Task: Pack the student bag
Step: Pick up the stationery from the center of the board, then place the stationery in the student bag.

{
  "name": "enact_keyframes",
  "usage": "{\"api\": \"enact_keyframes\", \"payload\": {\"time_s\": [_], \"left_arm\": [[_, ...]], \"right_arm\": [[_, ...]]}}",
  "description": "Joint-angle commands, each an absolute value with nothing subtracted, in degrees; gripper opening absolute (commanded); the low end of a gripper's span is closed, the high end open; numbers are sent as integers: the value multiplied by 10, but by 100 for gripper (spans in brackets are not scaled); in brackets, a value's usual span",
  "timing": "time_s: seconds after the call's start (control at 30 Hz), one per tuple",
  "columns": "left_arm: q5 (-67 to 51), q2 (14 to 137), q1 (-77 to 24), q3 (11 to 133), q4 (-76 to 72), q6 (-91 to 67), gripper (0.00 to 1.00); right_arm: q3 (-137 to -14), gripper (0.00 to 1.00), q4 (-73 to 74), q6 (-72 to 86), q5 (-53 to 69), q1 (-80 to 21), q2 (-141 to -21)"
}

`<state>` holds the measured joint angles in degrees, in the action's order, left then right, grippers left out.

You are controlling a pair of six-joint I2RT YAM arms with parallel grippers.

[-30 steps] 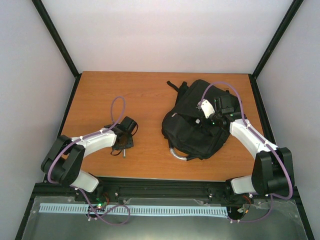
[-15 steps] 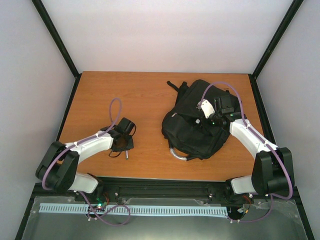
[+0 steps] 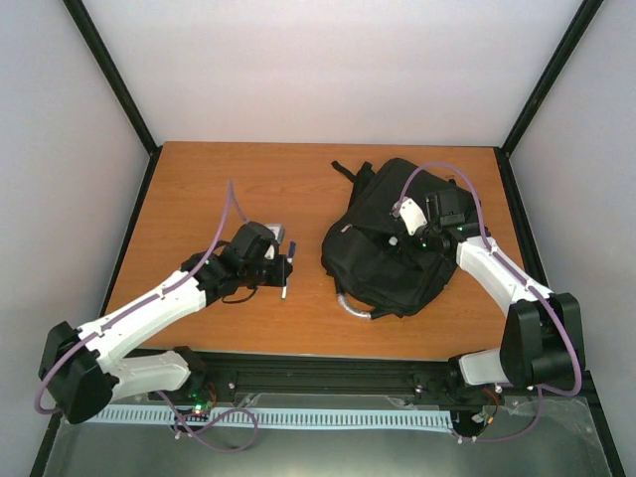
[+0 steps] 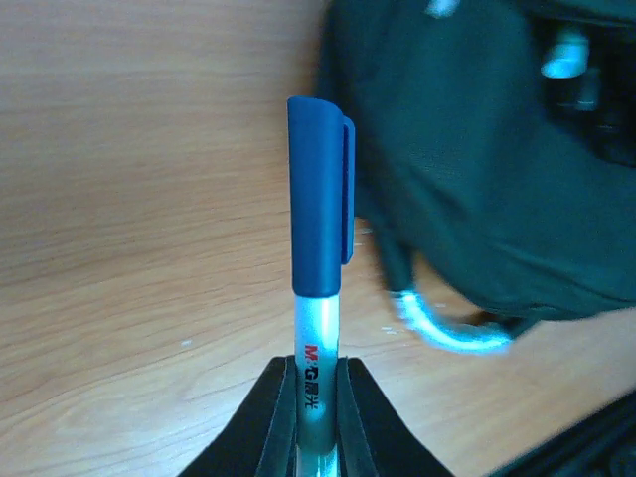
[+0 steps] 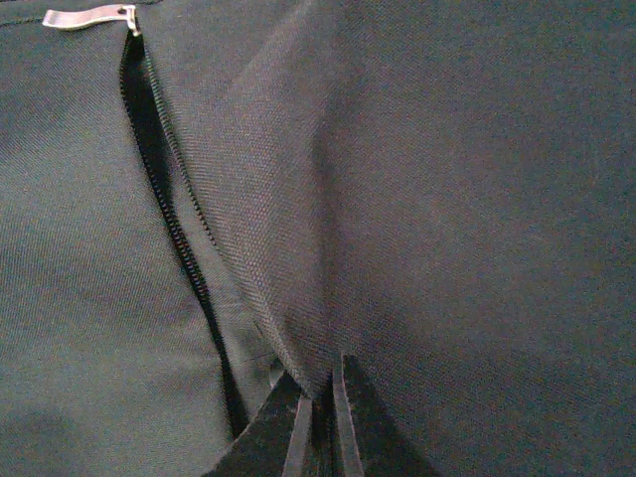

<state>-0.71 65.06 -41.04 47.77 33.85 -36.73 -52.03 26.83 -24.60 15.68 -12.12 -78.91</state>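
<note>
The student bag (image 3: 388, 260) is a large black backpack lying on the right half of the wooden table, with its grey handle loop (image 3: 350, 306) toward the front. My left gripper (image 3: 276, 268) hovers just left of the bag, shut on a pen (image 4: 320, 199) with a blue cap and a silvery barrel. The pen stands out past the fingertips (image 4: 278, 397), and the bag (image 4: 477, 179) and loop (image 4: 447, 333) lie beyond it. My right gripper (image 3: 409, 231) rests on top of the bag. In the right wrist view that gripper (image 5: 320, 397) pinches a ridge of bag fabric (image 5: 298, 248) beside a zip (image 5: 169, 219).
A metal zip pull (image 5: 84, 17) lies at the zip's far end. Black straps (image 3: 348, 171) trail off the bag's back left corner. Black frame posts (image 3: 109, 75) and white walls close in the table on three sides. Bare wood (image 3: 248, 189) lies left of the bag.
My left gripper closed on the pen that lay on the table, lifted it and swung right toward the bag as the arm stretched out. The right arm and the bag stayed put.
</note>
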Motion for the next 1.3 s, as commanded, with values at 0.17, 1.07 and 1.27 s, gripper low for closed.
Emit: {"api": "enact_keyframes", "payload": {"time_s": [0.17,1.07,1.27], "left_arm": [[-70,684,-493,557,312,-304,1],[-11,1042,-580,811,328,-243,1],[44,1124,-575,896,338,-230,1]], "right_arm": [[-535,3,275,-247,168,-123,-789],[-535,3,278,-249,174,-122,-768],[-535,3,279,-246,181,-122,-758]]}}
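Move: The left gripper already holds the blue-capped pen clear of the board. The bag's open mouth, where the pen goes, lies about 27 cm to its right, 7 cm ahead and 8 cm lower. The white glue stick sits inside, 1 cm further right and 2 cm beyond the mouth's middle; the pale carry handle is 18 cm right of the left gripper, level with it and 11 cm below. From the right gripper, the mouth is 10 cm left, 3 cm back and 5 cm down. Swing the left gripper about 20 cm to the right towards the bag's mouth, still pinching the pen: lift it some 3 cm and draw it back at first, then sink and reach forward over the bag, ending about 4 cm lower than it began. Turn the wrist roughly 30 degrees clockwise on the way. Keep the right gripper still, shut on the bag's cloth. ##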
